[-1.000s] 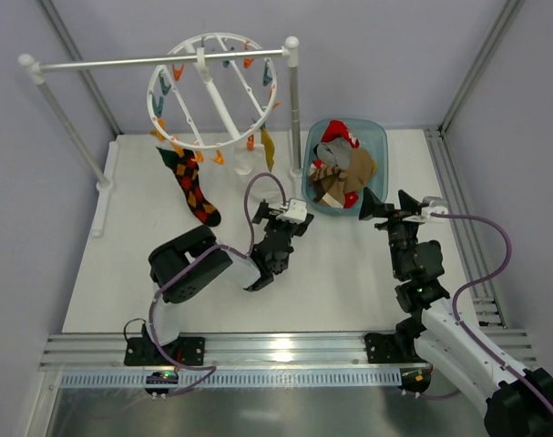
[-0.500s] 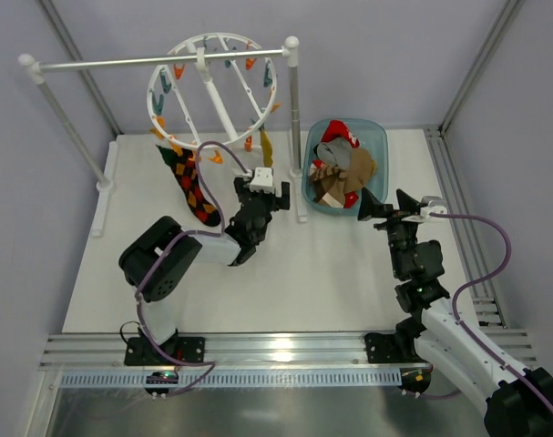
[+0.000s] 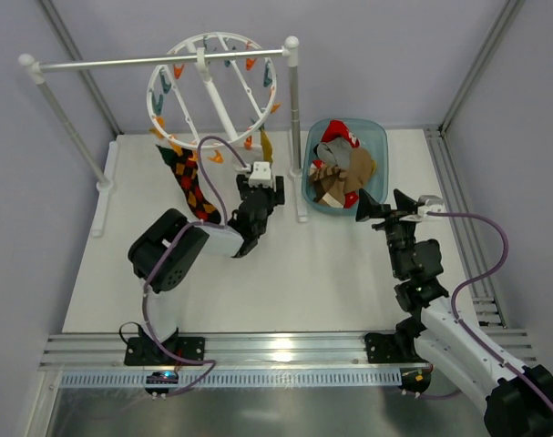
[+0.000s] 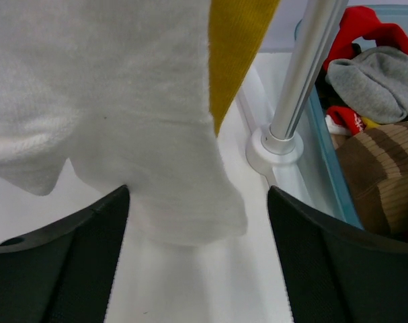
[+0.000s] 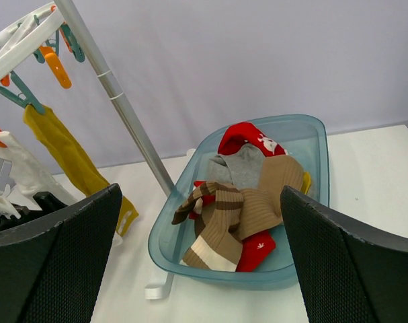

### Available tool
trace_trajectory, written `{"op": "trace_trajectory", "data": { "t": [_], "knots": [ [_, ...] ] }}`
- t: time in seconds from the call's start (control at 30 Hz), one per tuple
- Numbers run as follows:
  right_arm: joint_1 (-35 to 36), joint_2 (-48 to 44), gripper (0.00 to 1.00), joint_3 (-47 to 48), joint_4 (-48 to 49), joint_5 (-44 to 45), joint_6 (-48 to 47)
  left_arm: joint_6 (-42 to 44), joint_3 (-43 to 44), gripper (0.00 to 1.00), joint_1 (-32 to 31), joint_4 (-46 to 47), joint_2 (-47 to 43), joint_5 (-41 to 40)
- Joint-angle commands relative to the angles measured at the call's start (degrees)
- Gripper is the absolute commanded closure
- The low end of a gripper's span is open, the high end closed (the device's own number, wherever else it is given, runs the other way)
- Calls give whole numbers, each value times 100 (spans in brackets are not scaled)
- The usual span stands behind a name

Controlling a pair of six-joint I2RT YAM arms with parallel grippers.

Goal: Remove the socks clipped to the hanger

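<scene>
The white wheel-shaped hanger (image 3: pixel 212 86) hangs from the rail at the back left. A dark argyle sock (image 3: pixel 189 182) and a yellow sock (image 3: pixel 266 146) hang from its clips. A white sock (image 4: pixel 123 101) fills the left wrist view, with the yellow sock (image 4: pixel 237 54) behind it. My left gripper (image 3: pixel 261 187) is open, its jaws wide apart either side of the white sock's lower end (image 4: pixel 197 222), not closed on it. My right gripper (image 3: pixel 385 205) is open and empty, just in front of the bin. In the right wrist view (image 5: pixel 200 195) it faces the brown-and-tan striped sock (image 5: pixel 224 222).
A teal bin (image 3: pixel 378 137) of loose socks stands at the back right; it also shows in the right wrist view (image 5: pixel 217 276). The white rail stand's right post (image 3: pixel 294 118) stands between hanger and bin, with its foot (image 4: pixel 274 145) close to my left gripper.
My left gripper has swung left and back from the table's middle to under the hanger, up to the white sock. The right arm has barely moved.
</scene>
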Motion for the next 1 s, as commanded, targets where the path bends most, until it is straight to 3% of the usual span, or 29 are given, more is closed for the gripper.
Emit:
{"op": "trace_trajectory", "data": {
  "t": [0.0, 0.03, 0.17, 0.3, 0.37, 0.57, 0.7, 0.97],
  "knots": [
    [-5, 42, 0, 119, 331, -21, -11, -32, 76, 26, 70, 435, 136, -170],
    [-5, 42, 1, 119, 331, -21, -19, -67, -47, 39, 61, 523, 119, -170],
    [-13, 51, 0, 128, 331, -47, -2, -181, -294, 57, 61, 586, -48, -74],
    [-5, 129, 0, 172, 322, -152, -2, -155, -496, 93, 61, 752, -197, 32],
    [-13, 191, 0, 224, 322, -441, -81, -190, -654, 100, 53, 753, -302, 215],
    [-5, 779, 0, 619, 269, -1557, -178, -349, -1479, 100, 17, 1033, -1093, 787],
    [4, 1377, 1, 1067, 365, -2768, -81, -392, -2033, 100, -53, 1008, -1612, 1322],
    [434, 2256, 0, 1867, 569, -3492, -107, -533, -2491, 100, -106, 849, -2070, 1947]
  ]
}}
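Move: The white sock's toe hangs between the open left fingers, roughly 1 cm ahead of their middle and level in height. From the left hand, the yellow sock is some 6 cm ahead, 2 cm right and 8 cm up; the checkered sock about 20 cm left, 2 cm ahead and 3 cm up. From the right hand, the white sock's clip is about 16 cm ahead, 36 cm left and 6 cm up; the bin is some 27 cm ahead, 2 cm left and 24 cm below. Close the left gripper on the white sock's toe while sinking about 3 cm. With the toe pinched, draw the left hand back towards the base some 9 cm, regaining that height and turning it 15 degrees clockwise. Then swing the open right gripper 12 cm left towards the white sock's clip, turning 30 degrees counter-clockwise. ##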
